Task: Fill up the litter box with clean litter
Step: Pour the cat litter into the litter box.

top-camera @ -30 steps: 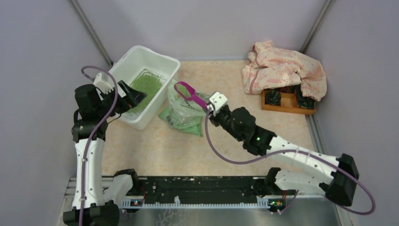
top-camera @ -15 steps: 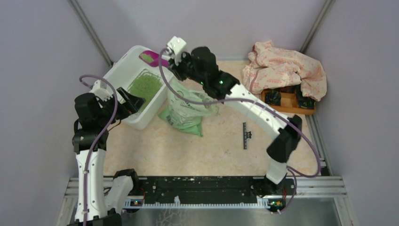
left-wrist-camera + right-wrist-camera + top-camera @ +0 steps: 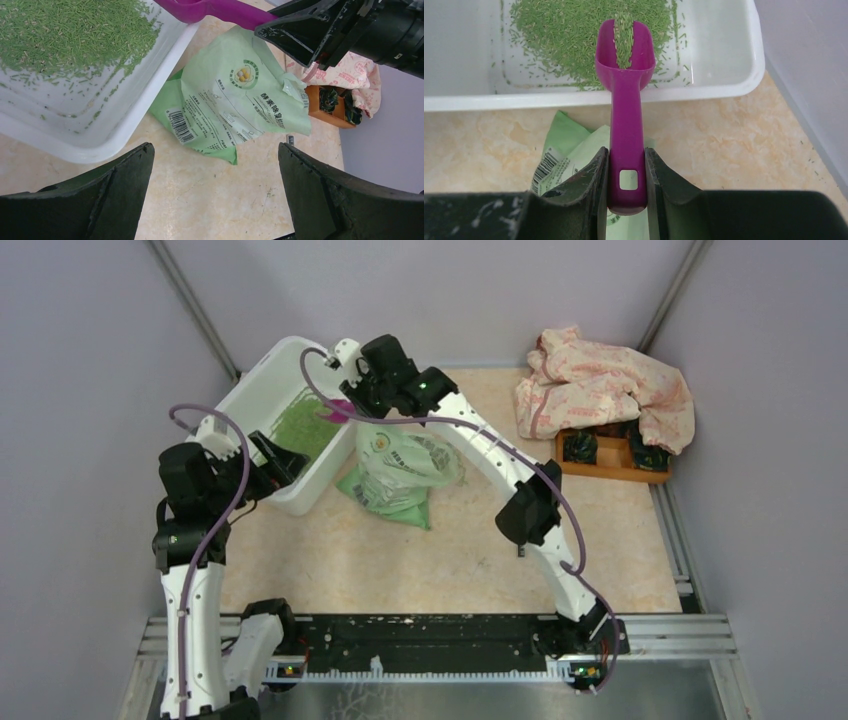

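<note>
The litter box (image 3: 258,380) is a white tub at the back left, with a patch of clean litter (image 3: 300,425) on its floor. My right gripper (image 3: 350,400) is shut on the handle of a purple scoop (image 3: 626,100). The scoop's bowl tips down over the litter patch. Green granules (image 3: 624,40) slide from the bowl toward the litter patch (image 3: 564,30). My left gripper (image 3: 215,146) stands open and empty above the box's near end. The scoop (image 3: 215,7) crosses the top of the left wrist view.
A light green printed bag (image 3: 395,475) lies just right of the box, under the right arm. A pink-patterned cloth (image 3: 600,390) drapes over an orange wooden tray (image 3: 610,458) at the back right. Grey walls close in on the left, the back and the right.
The right arm carried the scoop from the bag up over the box's far corner, then lowered and tipped it into the box. The left arm barely moved.
</note>
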{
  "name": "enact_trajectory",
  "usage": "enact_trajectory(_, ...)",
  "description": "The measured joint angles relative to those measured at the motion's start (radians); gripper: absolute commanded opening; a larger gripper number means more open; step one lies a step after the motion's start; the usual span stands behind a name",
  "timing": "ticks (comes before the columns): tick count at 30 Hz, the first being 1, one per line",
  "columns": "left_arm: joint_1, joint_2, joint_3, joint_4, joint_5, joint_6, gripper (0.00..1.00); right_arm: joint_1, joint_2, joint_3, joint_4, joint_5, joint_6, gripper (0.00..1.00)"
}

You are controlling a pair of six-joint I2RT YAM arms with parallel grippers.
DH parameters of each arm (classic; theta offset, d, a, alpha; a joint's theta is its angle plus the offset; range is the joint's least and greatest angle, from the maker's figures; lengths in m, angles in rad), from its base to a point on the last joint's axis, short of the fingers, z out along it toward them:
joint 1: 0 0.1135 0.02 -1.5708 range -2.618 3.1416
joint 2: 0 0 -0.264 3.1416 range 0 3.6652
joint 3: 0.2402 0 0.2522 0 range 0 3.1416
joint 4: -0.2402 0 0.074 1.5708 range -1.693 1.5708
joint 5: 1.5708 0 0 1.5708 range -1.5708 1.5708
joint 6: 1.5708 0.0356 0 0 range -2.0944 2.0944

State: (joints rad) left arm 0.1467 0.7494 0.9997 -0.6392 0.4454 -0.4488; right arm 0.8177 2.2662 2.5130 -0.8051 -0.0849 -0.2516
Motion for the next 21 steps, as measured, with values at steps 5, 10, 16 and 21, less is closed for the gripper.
enact_trajectory(5,0.000,0.000,0.000,-0.012,0.000,0.001,0.99,0.018,0.002,-0.014,0.010,0.003,-0.007,0.00)
enact_trajectory(10,0.000,0.000,0.000,-0.015,0.000,0.001,0.99,0.047,-0.008,-0.020,0.014,0.006,-0.009,0.00)
enact_trajectory(16,0.000,0.000,0.000,-0.018,0.000,0.001,0.99,0.114,-0.076,-0.124,0.072,0.048,-0.034,0.00)
enact_trajectory(21,0.000,0.000,0.000,-0.027,-0.002,0.002,0.99,0.209,-0.129,-0.200,0.140,0.182,-0.113,0.00)
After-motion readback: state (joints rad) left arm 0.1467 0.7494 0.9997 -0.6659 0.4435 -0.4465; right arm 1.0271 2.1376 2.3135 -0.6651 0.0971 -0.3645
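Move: The litter box that the scoop is held out over has its middle about 6 cm ahead of the right hand, 15 cm to its left and 21 cm below; the green litter in it centres some 10 cm ahead, 14 cm left and 26 cm below. The litter bag sits about 4 cm back, 6 cm right and 22 cm down. From the left hand, the box's middle is roughly 21 cm ahead, 6 cm left and 23 cm below. The purple scoop, still pinched by the handle in the right hand, is drawn back about 7 cm and left about 5 cm along the box's right-hand long side, nearing the idle left gripper, with its bowl kept over the box. After a slight early dip, the hand rises a little, and late in the pull the wrist tips the scoop up some 10 degrees and swings slightly counter-clockwise. ##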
